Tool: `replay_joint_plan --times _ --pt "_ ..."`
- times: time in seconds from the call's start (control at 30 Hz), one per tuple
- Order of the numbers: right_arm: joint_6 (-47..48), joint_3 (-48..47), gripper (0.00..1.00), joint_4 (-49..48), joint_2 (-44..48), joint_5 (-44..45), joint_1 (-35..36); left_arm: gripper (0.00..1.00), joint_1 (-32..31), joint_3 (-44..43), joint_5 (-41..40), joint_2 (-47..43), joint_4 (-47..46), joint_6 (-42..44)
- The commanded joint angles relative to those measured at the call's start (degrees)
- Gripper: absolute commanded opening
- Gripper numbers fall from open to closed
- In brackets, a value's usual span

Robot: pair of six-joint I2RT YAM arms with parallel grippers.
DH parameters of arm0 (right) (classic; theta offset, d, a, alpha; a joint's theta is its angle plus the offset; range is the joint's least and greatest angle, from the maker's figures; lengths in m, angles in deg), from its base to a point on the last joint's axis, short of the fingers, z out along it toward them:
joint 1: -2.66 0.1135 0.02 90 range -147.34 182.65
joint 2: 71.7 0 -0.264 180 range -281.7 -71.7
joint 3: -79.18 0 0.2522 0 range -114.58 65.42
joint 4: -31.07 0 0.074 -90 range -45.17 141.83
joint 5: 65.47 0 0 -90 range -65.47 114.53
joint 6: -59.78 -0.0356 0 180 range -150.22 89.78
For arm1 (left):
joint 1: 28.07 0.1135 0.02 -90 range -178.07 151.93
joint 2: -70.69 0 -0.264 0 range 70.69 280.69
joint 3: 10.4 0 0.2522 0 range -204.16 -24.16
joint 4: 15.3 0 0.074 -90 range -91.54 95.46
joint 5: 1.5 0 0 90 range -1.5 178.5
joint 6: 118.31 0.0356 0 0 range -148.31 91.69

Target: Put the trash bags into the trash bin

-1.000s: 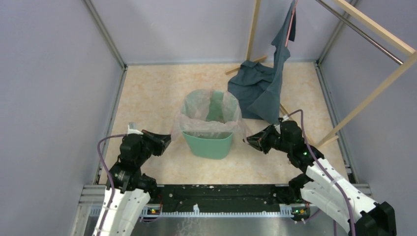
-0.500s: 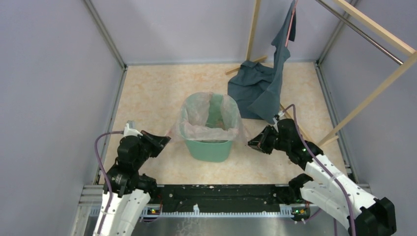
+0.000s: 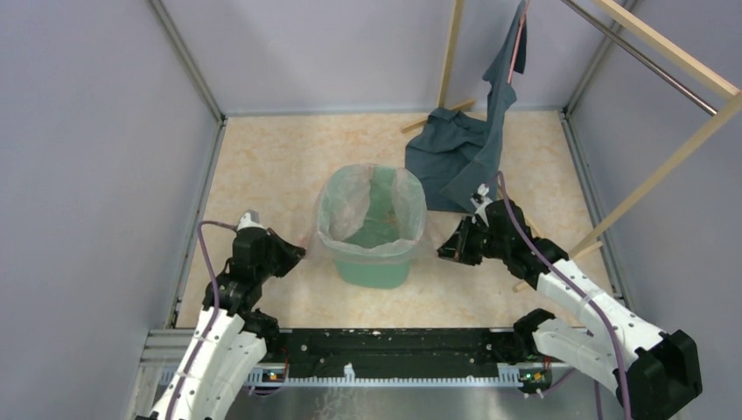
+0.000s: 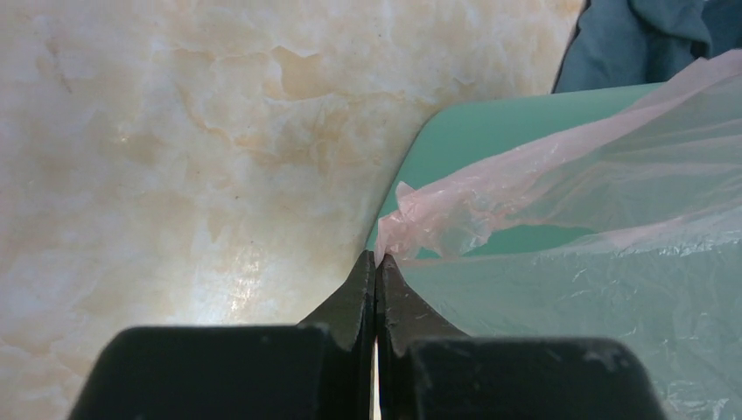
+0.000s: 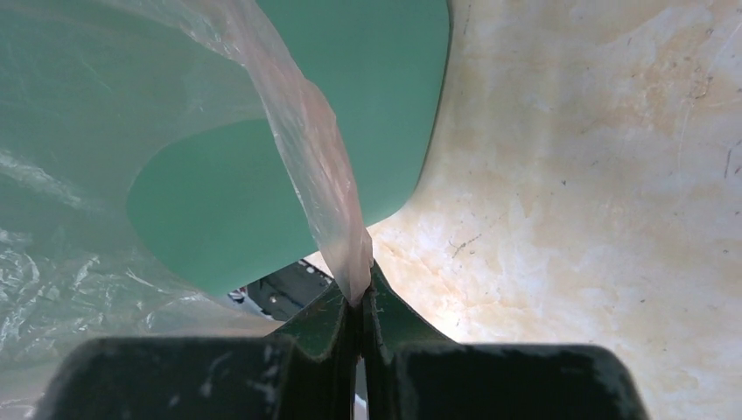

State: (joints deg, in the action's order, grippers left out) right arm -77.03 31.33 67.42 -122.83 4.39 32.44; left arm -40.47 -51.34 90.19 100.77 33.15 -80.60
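Observation:
The mint-green trash bin (image 3: 372, 269) stands upright in the middle of the floor. The pale-pink trash bag (image 3: 367, 210) lines its opening, with film draped over the rim. My left gripper (image 3: 299, 252) is at the bin's left side, shut on the bag's left edge (image 4: 420, 223). My right gripper (image 3: 442, 251) is at the bin's right side, shut on the bag's right edge (image 5: 337, 227). The bin wall shows green in the left wrist view (image 4: 490, 118) and the right wrist view (image 5: 376, 96).
A dark blue-grey cloth garment (image 3: 459, 157) hangs from a wooden rack (image 3: 665, 166) at the back right and spreads on the floor beside the bin. Grey walls enclose the marble-patterned floor (image 3: 271, 166). The black base rail (image 3: 394, 350) runs along the near edge.
My left gripper moved down beside the bin, pulling the bag's left edge down. The film now sits tighter over the rim.

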Motion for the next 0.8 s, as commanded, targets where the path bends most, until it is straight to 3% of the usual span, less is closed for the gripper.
replay_joint_plan --times 0.0,0.13,0.27,0.47,0.77 --pt "3.4 0.7 0.0 -2.2 -0.5 3.4 0.6 0.0 0.3 -1.9 3.7 2.6 -5.5 3.8" --pt "5.4 4.1 0.0 -9.8 -8.1 9.1 0.4 0.0 0.3 -1.0 6.8 4.5 -7.5 5.1" --pt "7.0 3.5 0.0 -14.5 -17.3 7.4 0.7 0.0 0.3 2.7 11.2 8.9 -10.9 3.9" --pt "4.6 3.3 0.0 -20.5 -20.9 4.8 4.9 0.0 0.2 10.3 16.2 16.3 -21.1 1.0" --pt "3.4 3.1 0.0 -26.4 -27.9 6.9 7.3 0.0 -2.4 12.3 15.8 23.6 -24.8 -1.5"
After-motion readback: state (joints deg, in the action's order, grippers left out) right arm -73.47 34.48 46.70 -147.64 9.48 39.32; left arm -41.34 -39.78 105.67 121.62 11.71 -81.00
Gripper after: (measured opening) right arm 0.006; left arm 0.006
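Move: The bin, with the bag already hanging over its rim, stands between the two hands: its middle is about 15 cm to the left hand's right, 5 cm ahead and 5 cm lower. From the right hand it is some 14 cm left, 5 cm ahead and about 6 cm lower. The grey-blue cloth lies roughly 28 cm ahead of the right hand, 6 cm right and 15 cm below. The bag's two sides, still pinched in shut fingers, are drawn down outside the bin and in towards it. The left hand first eases right, then drops some 8 cm while still going right, its fingers tipping down and turning clockwise; the right hand sinks about 9 cm with a little forward travel, then slides left to the bin's side, barely turning. ##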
